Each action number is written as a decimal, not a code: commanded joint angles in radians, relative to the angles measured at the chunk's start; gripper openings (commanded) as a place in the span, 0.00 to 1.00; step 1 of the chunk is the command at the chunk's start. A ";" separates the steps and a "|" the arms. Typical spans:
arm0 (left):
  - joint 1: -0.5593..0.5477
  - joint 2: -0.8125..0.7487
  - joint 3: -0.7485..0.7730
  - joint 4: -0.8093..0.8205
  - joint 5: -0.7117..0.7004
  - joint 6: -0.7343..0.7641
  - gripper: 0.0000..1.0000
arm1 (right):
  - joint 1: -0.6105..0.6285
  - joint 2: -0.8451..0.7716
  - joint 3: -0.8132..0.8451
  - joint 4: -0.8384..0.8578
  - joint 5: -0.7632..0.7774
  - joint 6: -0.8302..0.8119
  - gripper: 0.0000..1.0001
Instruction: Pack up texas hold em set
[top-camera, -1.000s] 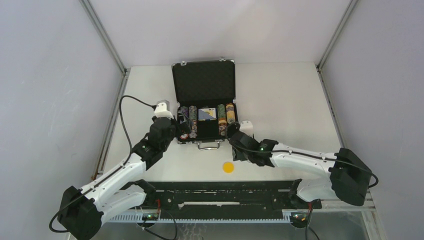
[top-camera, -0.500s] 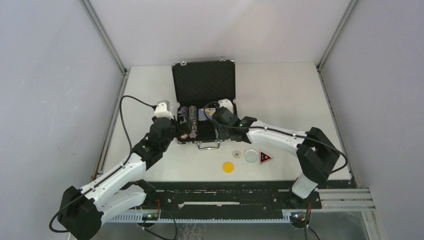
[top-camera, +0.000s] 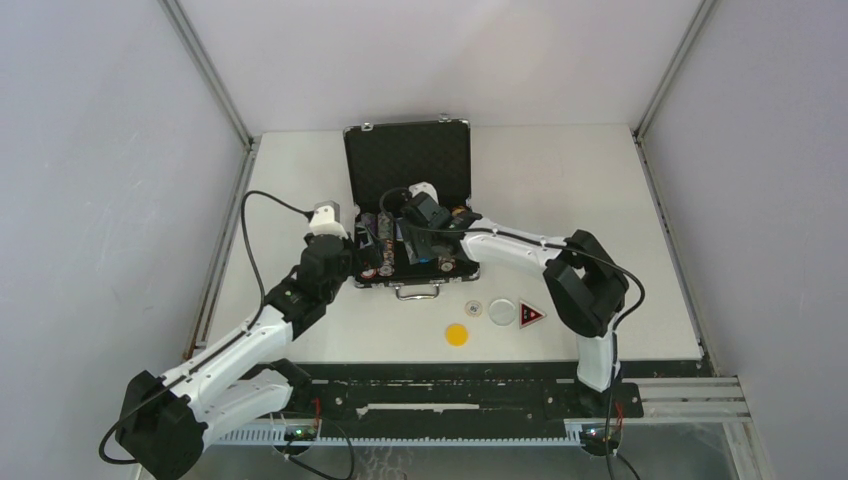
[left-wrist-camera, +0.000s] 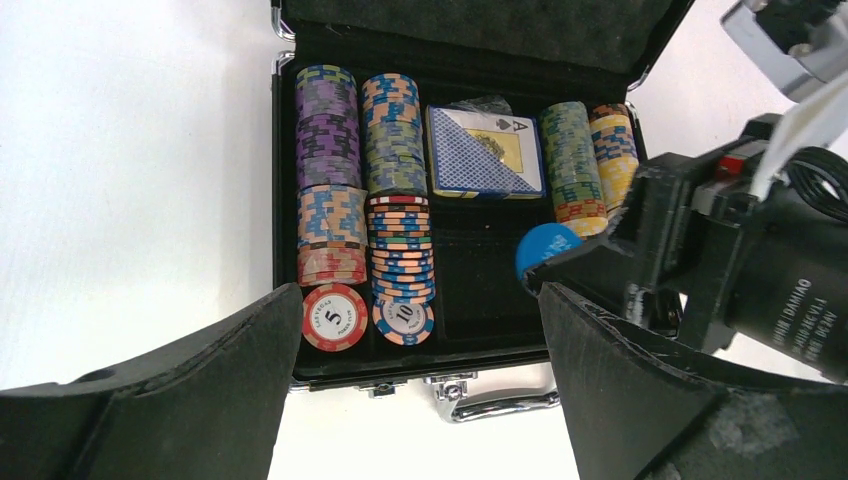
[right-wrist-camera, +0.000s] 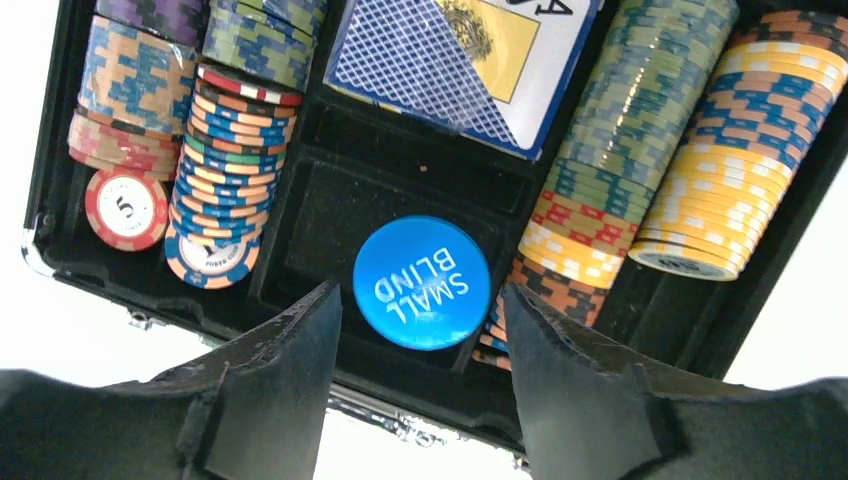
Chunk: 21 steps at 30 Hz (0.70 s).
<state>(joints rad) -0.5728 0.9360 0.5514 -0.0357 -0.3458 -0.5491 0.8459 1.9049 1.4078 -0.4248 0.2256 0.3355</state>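
The black briefcase (top-camera: 407, 165) stands open with its lid up. Rows of poker chip stacks (left-wrist-camera: 400, 200) and a card deck (left-wrist-camera: 485, 150) lie inside. My right gripper (right-wrist-camera: 420, 292) hovers open over the case's empty middle compartment. A blue "SMALL BLIND" button (right-wrist-camera: 422, 282) sits between its fingertips with a gap on each side. Whether the button rests on the floor I cannot tell. My left gripper (left-wrist-camera: 420, 300) is wide open and empty, just over the case's front left edge. On the table in front lie a yellow button (top-camera: 457, 335), a white button (top-camera: 503, 312) and a red-black triangle token (top-camera: 531, 316).
A small round piece (top-camera: 474, 309) lies beside the white button. The case's metal handle (left-wrist-camera: 490, 400) points toward the arms. The two grippers are close together over the case, the right gripper's body (left-wrist-camera: 760, 270) just right of my left fingers. Grey walls enclose the table.
The right arm swung from the table front up over the case with the blue button, and its jaws have widened off it. The left arm has stayed still.
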 joint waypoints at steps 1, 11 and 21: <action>0.007 -0.010 0.010 0.002 -0.022 0.014 0.92 | -0.017 0.024 0.072 0.004 0.013 -0.035 0.74; 0.006 -0.014 0.010 0.000 -0.021 0.013 0.92 | 0.002 -0.183 -0.066 0.052 0.082 -0.030 0.84; 0.007 0.002 0.004 0.026 0.044 -0.020 0.96 | 0.012 -0.502 -0.492 0.031 0.175 0.140 0.83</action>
<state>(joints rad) -0.5728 0.9356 0.5514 -0.0505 -0.3477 -0.5499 0.8558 1.4899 1.0264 -0.3752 0.3363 0.3794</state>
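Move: The right hand has the blue disc at its fingertips over the case's empty front-middle well, whose floor is about 2 cm straight below. The card deck lies some 9 cm ahead and 2 cm left; the green-orange chip row centres 6 cm ahead and 5 cm right, the orange-blue chip row 5 cm ahead and 9 cm left. From the left hand the well is roughly 4 cm ahead, 9 cm right and 14 cm down. Right fingers open, letting go of the blue disc, then the hand retreats about 10 cm right, back and up. ##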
